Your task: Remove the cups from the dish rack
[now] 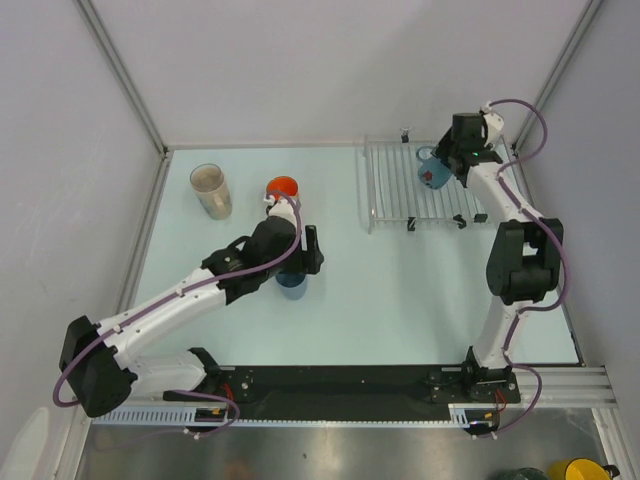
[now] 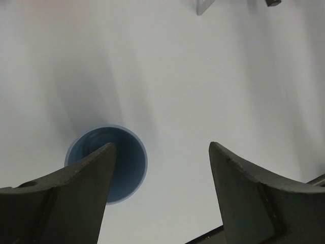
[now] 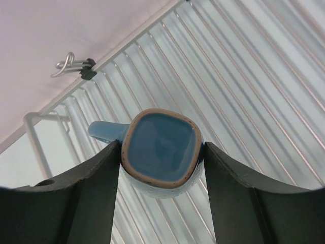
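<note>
The dish rack [image 1: 400, 190] lies at the back right. My right gripper [image 1: 441, 166] is over it, shut on the teal-blue handled mug [image 1: 430, 174]. In the right wrist view both fingers press the sides of the mug [image 3: 160, 147], which is upside down with its handle [image 3: 104, 132] pointing left above the rack rods [image 3: 244, 76]. My left gripper [image 1: 303, 262] is open above the light-blue cup [image 1: 291, 284], which stands on the table. In the left wrist view the cup [image 2: 124, 162] shows beside the left finger [image 2: 86, 183]. The orange mug [image 1: 284, 188] and the beige tumbler [image 1: 211, 190] stand on the table.
A yellow mug [image 1: 580, 470] sits off the table at the bottom right. The enclosure walls close in the table at the back and on both sides. A clip [image 3: 71, 63] hangs at the rack's far edge.
</note>
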Robot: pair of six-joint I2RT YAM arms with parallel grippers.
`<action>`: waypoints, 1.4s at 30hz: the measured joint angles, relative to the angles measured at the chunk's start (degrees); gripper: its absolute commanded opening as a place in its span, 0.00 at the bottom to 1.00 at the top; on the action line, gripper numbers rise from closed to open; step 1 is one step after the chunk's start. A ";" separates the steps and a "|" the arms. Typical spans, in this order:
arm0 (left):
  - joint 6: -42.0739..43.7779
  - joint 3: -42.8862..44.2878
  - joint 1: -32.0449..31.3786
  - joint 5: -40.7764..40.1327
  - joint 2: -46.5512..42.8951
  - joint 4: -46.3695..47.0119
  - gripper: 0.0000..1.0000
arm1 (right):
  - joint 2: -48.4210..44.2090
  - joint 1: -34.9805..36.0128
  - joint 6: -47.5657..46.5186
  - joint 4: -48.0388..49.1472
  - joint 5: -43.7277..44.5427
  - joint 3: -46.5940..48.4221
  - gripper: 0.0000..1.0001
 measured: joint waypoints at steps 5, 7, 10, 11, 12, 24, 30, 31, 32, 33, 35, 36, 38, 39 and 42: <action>-1.49 -0.35 0.00 0.83 -0.94 3.96 0.79 | -4.92 -4.11 5.68 4.37 -10.88 -8.26 0.00; -2.16 -0.55 0.00 1.44 -0.94 5.92 0.79 | -6.54 -5.46 7.63 6.23 -14.01 -10.99 0.00; -3.26 -0.96 0.00 2.25 -0.83 8.02 0.79 | -9.25 -7.23 10.86 9.22 -19.58 -15.43 0.00; -3.61 -0.98 0.00 2.69 -0.74 8.55 0.79 | -10.03 -7.72 11.89 10.54 -21.14 -16.72 0.00; -4.09 -1.01 0.00 2.95 -0.52 9.14 0.79 | -10.71 -8.20 13.00 11.91 -22.77 -17.94 0.00; -7.89 -2.91 0.44 6.40 2.29 19.93 1.00 | -13.86 -12.07 29.92 38.23 -41.33 -35.63 0.00; -13.11 -4.79 4.42 10.47 3.10 27.65 1.00 | -18.05 -11.15 35.78 47.43 -46.53 -44.48 0.00; -13.81 -5.55 5.31 11.50 3.43 29.33 1.00 | -19.43 -10.71 36.00 48.02 -46.99 -45.18 0.00; -14.51 -6.25 5.95 12.37 3.76 30.62 1.00 | -20.74 -10.38 36.17 48.65 -47.43 -45.68 0.00; -15.28 -7.17 6.71 13.35 4.15 32.41 1.00 | -21.97 -10.05 36.33 49.51 -47.80 -46.01 0.00; -16.92 -9.07 7.91 15.04 5.16 35.87 1.00 | -24.02 -9.57 37.05 51.89 -48.65 -46.60 0.00; -17.57 -9.68 8.28 15.56 5.70 37.18 1.00 | -24.79 -9.53 37.57 53.29 -48.94 -46.97 0.00; -18.40 -10.32 8.70 16.59 6.91 39.95 1.00 | -25.86 -9.62 38.60 56.13 -49.16 -48.17 0.00; -18.64 -10.43 8.72 16.92 7.54 41.38 1.00 | -26.01 -9.64 38.93 56.98 -49.18 -48.68 0.00; -19.50 -10.78 8.72 18.08 9.18 47.01 1.00 | -26.05 -9.62 40.26 58.88 -49.16 -51.30 0.00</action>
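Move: The handled blue cup is already in my right fingers, its middle just in front of and below them. My left hand, where it is going, is about 29 cm back and 35 cm to the left; the rack's middle is 6 cm back, 5 cm left and 15 cm below. From my left hand the handled cup is 31 cm ahead and 33 cm right. The plain blue cup stands 12 cm below that hand, 2 cm back and 3 cm left. Keeping my grip on the handled cup, I draw my right hand back about 11 cm and left over the rack towards my left hand, rising only late, while the wrist rolls and swings until its fingers lie nearly level, forward-left. My left hand reaches forward and right to meet the cup, rising slightly, rolling nearly 40 degrees and opening its fingers fully. ##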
